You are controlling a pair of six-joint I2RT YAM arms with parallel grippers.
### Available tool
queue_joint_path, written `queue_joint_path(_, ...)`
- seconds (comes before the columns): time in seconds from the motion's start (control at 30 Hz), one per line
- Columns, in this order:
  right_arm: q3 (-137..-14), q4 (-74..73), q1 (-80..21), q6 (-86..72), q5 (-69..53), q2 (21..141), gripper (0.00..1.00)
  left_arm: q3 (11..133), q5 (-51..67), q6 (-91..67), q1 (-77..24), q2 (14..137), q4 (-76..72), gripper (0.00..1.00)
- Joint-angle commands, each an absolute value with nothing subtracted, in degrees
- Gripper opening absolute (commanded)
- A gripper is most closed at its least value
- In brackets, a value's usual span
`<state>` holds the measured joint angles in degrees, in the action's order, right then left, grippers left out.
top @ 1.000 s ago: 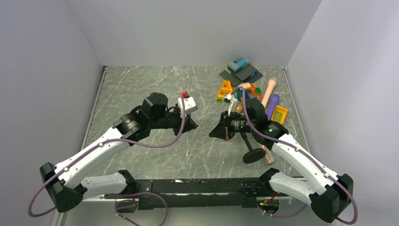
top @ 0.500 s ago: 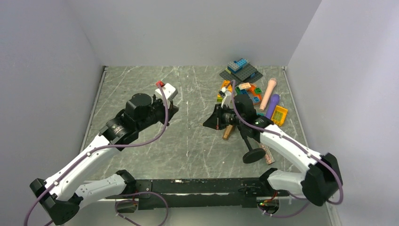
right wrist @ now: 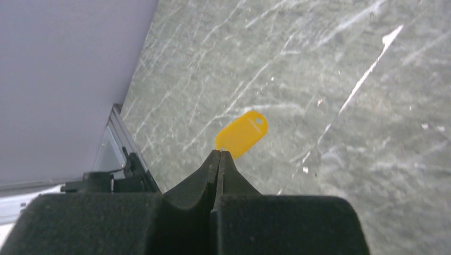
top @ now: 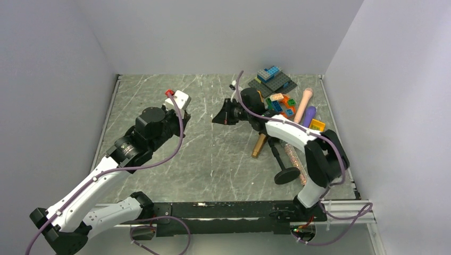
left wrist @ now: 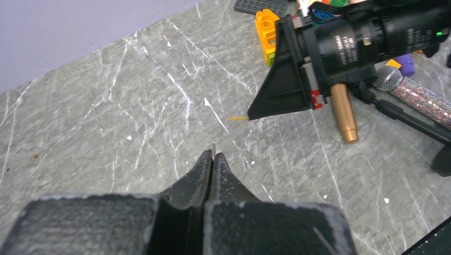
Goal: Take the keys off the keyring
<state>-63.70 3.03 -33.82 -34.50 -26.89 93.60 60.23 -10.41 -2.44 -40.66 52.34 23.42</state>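
Observation:
My right gripper (right wrist: 219, 153) is shut on the edge of a small flat yellow-gold key (right wrist: 242, 132) with a hole at its far end. It hangs above the table centre, near the back (top: 214, 120). In the left wrist view the same key (left wrist: 237, 118) shows edge-on as a thin sliver at the right gripper's tip (left wrist: 250, 116). My left gripper (left wrist: 213, 152) is shut, and a thin grey metal sliver (left wrist: 214, 146) pokes out between its tips; it looks like the keyring. The left gripper (top: 181, 121) is a little to the left of the right one, with a gap between them.
A gold toy microphone (top: 259, 145) lies under the right arm, next to a black stand with a round base (top: 287, 175) and a glittery microphone (top: 294, 159). Coloured toy blocks (top: 281, 101) and a grey brick plate (top: 274, 81) crowd the back right. Walls enclose three sides.
The two grippers, close together at the table centre a second ago, have pulled apart. The right one swung back and left. The left one drew away to the left.

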Motion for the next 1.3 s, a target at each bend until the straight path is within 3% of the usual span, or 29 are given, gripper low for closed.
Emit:
queue_joint_path(0.0, -70.4, 8.6, -33.8, -36.9, -30.7, 99.3, 0.0, 60.1, -13.7, -2.2, -40.4, 51.5, 21.8, 0.0)
queue_joint_path(0.13, -76.4, 6.6, -33.7, -36.3, -33.1, 103.7, 0.01, 60.0, -14.6, -2.1, -40.3, 51.3, 21.8, 0.0)
queue_joint_path(0.23, -77.9, 4.5, -33.4, -35.3, -32.5, 103.8, 0.62, 60.1, -14.9, -2.1, -40.3, 51.4, 21.8, 0.0)
queue_joint_path(0.3, -77.5, 3.3, -33.2, -34.5, -31.5, 102.8, 0.85, 60.1, -15.0, -2.0, -40.4, 51.5, 22.0, 0.0)
queue_joint_path(0.33, -77.0, 2.9, -32.9, -34.1, -31.0, 102.0, 0.88, 60.2, -15.1, -2.2, -40.4, 51.6, 22.0, 0.0)
queue_joint_path(0.8, -56.9, 0.4, -31.1, -31.2, -23.1, 82.0, 0.93, 60.7, -10.9, -4.7, -35.8, 55.6, 22.2, 0.0)
queue_joint_path(1.27, -41.1, 0.3, -31.2, -34.5, -21.6, 63.4, 0.93, 68.2, -9.3, -9.3, -17.5, 77.2, 27.5, 0.0)
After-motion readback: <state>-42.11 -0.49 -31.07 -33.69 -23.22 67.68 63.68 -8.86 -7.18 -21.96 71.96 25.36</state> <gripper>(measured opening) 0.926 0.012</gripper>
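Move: The right hand holds the yellow keyring tag in its fingertips. The bare table spot it goes to lies about 4 cm ahead, 4 cm left and 15 cm below. The gold microphone lies roughly 19 cm right and 2 cm ahead of this hand; the yellow-green block about 16 cm right and 15 cm ahead. From the left hand, the spot is some 10 cm ahead, 4 cm right and 28 cm below; its own goal can't be judged. Right eases forward-left, lets go of the tag, withdraws back-right 15 cm; left, still shut, sinks forward-left 15 cm. ##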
